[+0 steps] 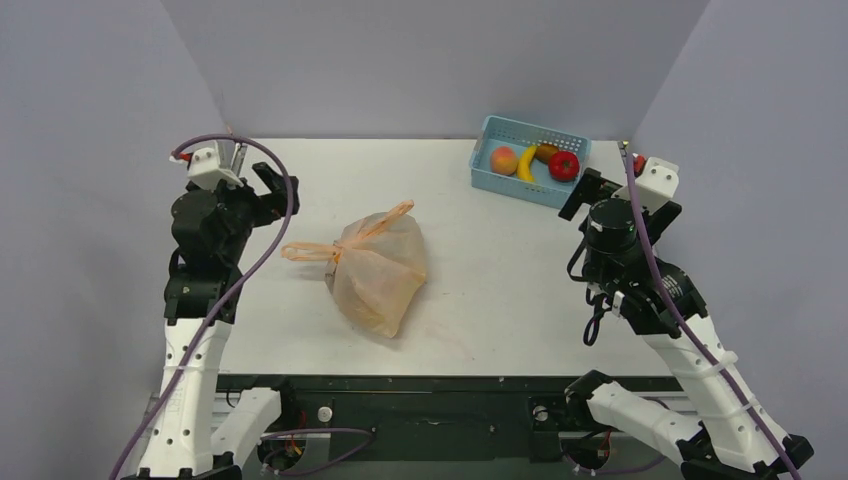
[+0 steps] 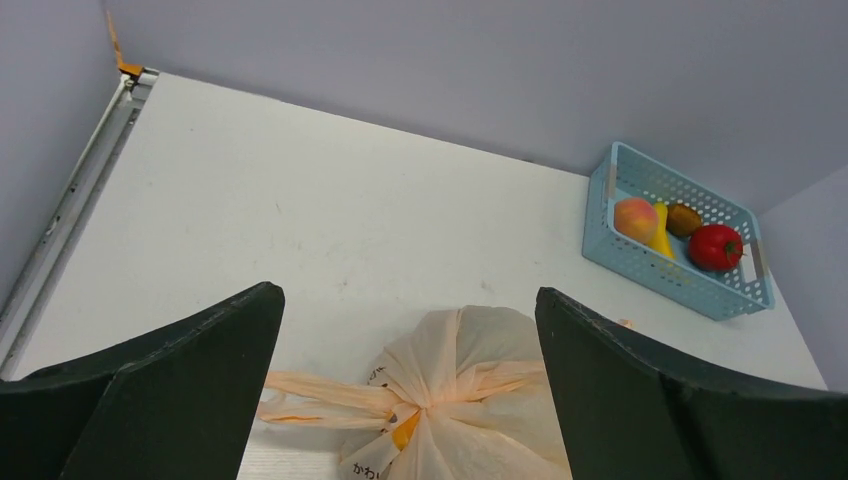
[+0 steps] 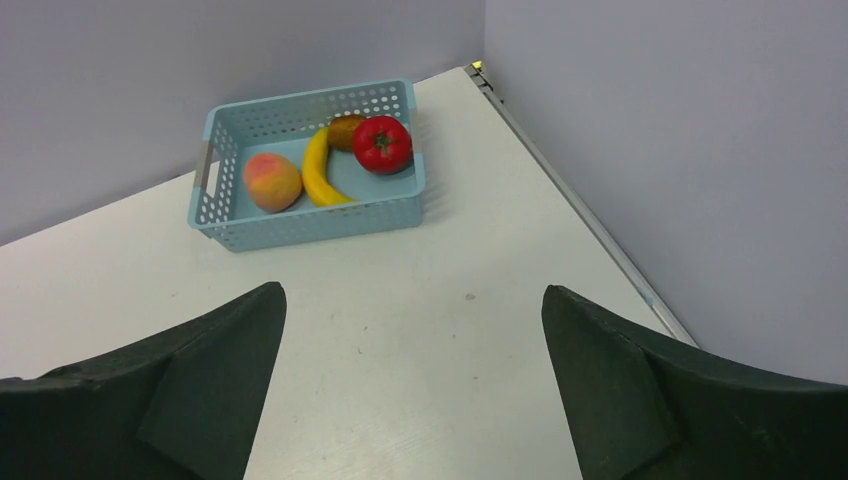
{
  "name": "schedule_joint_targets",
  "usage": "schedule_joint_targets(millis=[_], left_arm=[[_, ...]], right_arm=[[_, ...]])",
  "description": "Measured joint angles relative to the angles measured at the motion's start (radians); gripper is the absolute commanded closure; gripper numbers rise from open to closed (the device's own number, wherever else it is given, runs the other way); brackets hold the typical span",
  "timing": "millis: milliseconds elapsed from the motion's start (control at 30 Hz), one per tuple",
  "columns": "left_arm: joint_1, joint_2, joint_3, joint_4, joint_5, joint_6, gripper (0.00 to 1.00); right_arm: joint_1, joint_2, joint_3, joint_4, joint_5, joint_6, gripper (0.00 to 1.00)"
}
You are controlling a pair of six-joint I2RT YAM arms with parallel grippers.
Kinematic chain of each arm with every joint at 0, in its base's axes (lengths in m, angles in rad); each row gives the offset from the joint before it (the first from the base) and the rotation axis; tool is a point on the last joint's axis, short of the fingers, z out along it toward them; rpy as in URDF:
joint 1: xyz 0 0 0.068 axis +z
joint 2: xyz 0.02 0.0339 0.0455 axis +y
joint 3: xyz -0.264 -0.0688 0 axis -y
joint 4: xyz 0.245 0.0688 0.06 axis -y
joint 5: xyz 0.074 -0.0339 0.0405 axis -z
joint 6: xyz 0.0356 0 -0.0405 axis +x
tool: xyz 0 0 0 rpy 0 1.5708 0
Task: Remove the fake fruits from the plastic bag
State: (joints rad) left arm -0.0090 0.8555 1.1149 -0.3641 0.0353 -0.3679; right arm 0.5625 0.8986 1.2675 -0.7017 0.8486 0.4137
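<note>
The plastic bag (image 1: 380, 265) lies in the middle of the table, pale orange and crinkly, its two handles (image 1: 310, 252) knotted, one trailing left and the other to the back right. The fake fruits are inside it and mostly hidden. In the left wrist view only a yellow patch (image 2: 405, 430) shows under the knot of the bag (image 2: 470, 350). My left gripper (image 1: 270, 190) (image 2: 410, 300) hangs open to the left of the bag, above the handles, and holds nothing. At the right side of the table my right gripper (image 1: 585, 190) (image 3: 413, 290) is open over bare table, far from the bag.
A light-blue perforated basket (image 1: 512, 187) (image 3: 320, 222) stands at the back right, just beyond my right gripper. It holds a peach-coloured fruit (image 3: 271, 181), a banana (image 3: 318, 175), a brown fruit (image 3: 346, 130) and a red fruit (image 3: 382, 143). Grey walls enclose the table on three sides.
</note>
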Motion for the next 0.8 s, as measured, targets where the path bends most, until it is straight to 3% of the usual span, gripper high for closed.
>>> schedule_joint_targets(millis=[167, 433, 667, 800], left_arm=[[-0.049, 0.014, -0.087, 0.057, -0.03, 0.033, 0.03], [-0.031, 0.053, -0.162, 0.07, -0.045, 0.012, 0.03], [0.046, 0.053, -0.178, 0.085, 0.021, -0.014, 0.03], [0.054, 0.044, -0.196, 0.085, 0.021, -0.015, 0.03]], right_arm=[[0.045, 0.033, 0.0, 0.014, -0.004, 0.022, 0.05], [0.106, 0.127, -0.075, 0.108, -0.125, 0.111, 0.05], [0.203, 0.19, -0.165, 0.286, -0.246, 0.249, 0.05], [0.291, 0.307, -0.167, 0.437, -0.359, 0.285, 0.04]])
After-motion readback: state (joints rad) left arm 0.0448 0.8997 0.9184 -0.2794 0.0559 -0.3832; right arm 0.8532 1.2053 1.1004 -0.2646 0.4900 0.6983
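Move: The bag of fruits lies about 14 cm to the left hand's right, some 4 cm ahead and 32 cm lower; its left handle loop is roughly 6 cm straight ahead and 29 cm below that hand. From the right hand the bag is about 44 cm to the left, 8 cm ahead and 31 cm down. The blue basket stands about 41 cm ahead of the right hand, 4 cm to its left and 31 cm below. The right hand sweeps left about 23 cm in towards the bag, speeding up as it goes and sinking some 8 cm, while it turns roughly 30 degrees counter-clockwise and its left side rolls up. The left hand sinks about 8 cm closer to the bag, easing slightly forward and tipping its fingers down a little, and both grippers stay wide open, well above the table and touching nothing. ##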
